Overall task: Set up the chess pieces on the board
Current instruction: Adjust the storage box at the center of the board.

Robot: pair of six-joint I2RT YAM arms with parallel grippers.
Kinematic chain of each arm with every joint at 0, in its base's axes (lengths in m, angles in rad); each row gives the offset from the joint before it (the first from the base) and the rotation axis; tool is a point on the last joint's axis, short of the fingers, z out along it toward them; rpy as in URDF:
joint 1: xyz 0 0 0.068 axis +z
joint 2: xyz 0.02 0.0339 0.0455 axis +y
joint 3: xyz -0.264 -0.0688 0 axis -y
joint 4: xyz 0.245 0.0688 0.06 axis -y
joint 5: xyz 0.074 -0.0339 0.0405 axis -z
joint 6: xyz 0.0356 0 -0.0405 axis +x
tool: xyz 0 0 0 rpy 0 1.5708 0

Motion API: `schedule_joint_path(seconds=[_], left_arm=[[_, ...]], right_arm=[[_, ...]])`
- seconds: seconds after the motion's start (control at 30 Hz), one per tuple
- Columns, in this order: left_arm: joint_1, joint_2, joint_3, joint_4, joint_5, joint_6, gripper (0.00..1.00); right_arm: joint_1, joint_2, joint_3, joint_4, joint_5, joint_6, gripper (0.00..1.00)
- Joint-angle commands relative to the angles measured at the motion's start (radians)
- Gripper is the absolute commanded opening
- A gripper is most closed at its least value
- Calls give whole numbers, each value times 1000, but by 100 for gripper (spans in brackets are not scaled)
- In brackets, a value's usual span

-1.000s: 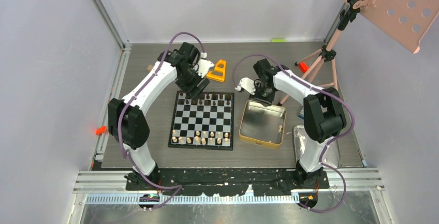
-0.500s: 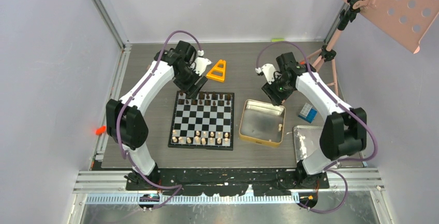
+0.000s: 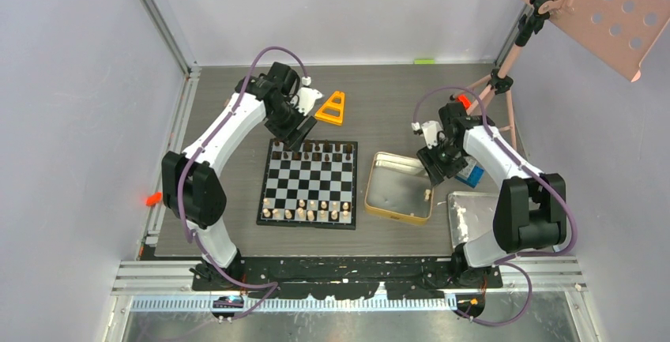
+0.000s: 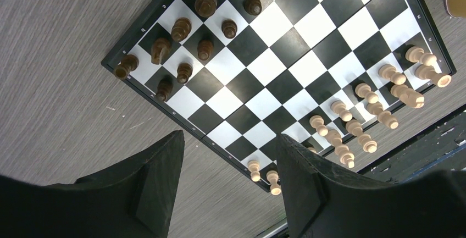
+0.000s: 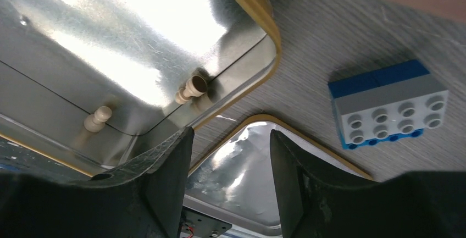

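Note:
The board (image 3: 308,184) lies in the middle, with dark chess pieces (image 3: 312,151) along its far rows and pale ones (image 3: 308,212) along its near rows. My left gripper (image 3: 300,130) hovers open and empty above the board's far left corner. In the left wrist view that gripper (image 4: 229,136) stands over the board's edge (image 4: 181,118). My right gripper (image 3: 441,170) hangs open and empty over the right end of the gold tin (image 3: 371,200). One pale piece (image 5: 192,87) lies in the tin's corner, left of the right gripper (image 5: 229,133). A second pale shape (image 5: 98,118) on the tin's wall may be its reflection.
A shiny silver tray (image 3: 466,217) sits right of the tin, seen between my right fingers as the tray (image 5: 258,164). A blue and grey brick (image 5: 390,103) lies beyond it. An orange stand (image 3: 332,107) and a pink tripod (image 3: 494,89) stand at the back.
My right arm swung from the tin's far edge out to the right and back over the tin's right end, and its jaws widened. My left gripper stayed almost still at the board's far row.

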Motion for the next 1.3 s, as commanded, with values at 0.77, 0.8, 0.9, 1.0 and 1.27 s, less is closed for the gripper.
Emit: schedule_joint_path(seconds=[0.77, 0.8, 0.9, 1.0, 1.27], left_arm=[[1, -21, -14, 17, 35, -9, 64], [1, -22, -14, 17, 34, -8, 64], [1, -25, -16, 18, 33, -7, 64], [1, -32, -17, 18, 32, -9, 64], [10, -70, -47, 55, 16, -25, 65]], right_arm=[[30, 310, 292, -24, -112, -74, 16], [46, 319, 297, -24, -116, -97, 16], [90, 336, 316, -22, -118, -150, 15], [157, 349, 332, -14, -105, -218, 15], [282, 391, 376, 2, -12, -427, 10]])
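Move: The storage box has its middle about 10 cm to the left of the right gripper, 2 cm back and 5 cm below; its right wall runs almost under the open fingers. The blue brick stands some 11 cm to the right and 4 cm ahead; the metal tray lies about 14 cm right and 12 cm back. From the idle left gripper, the box is roughly 31 cm right, 15 cm back and 13 cm lower. Sink the right gripper about 3 cm onto the box's right wall and shut the fingers to pinch it. Keep that hold and drag the wall round in an arc, forward first and then some 8 cm left, turning the wrist about 30 degrees counter-clockwise while staying low. ##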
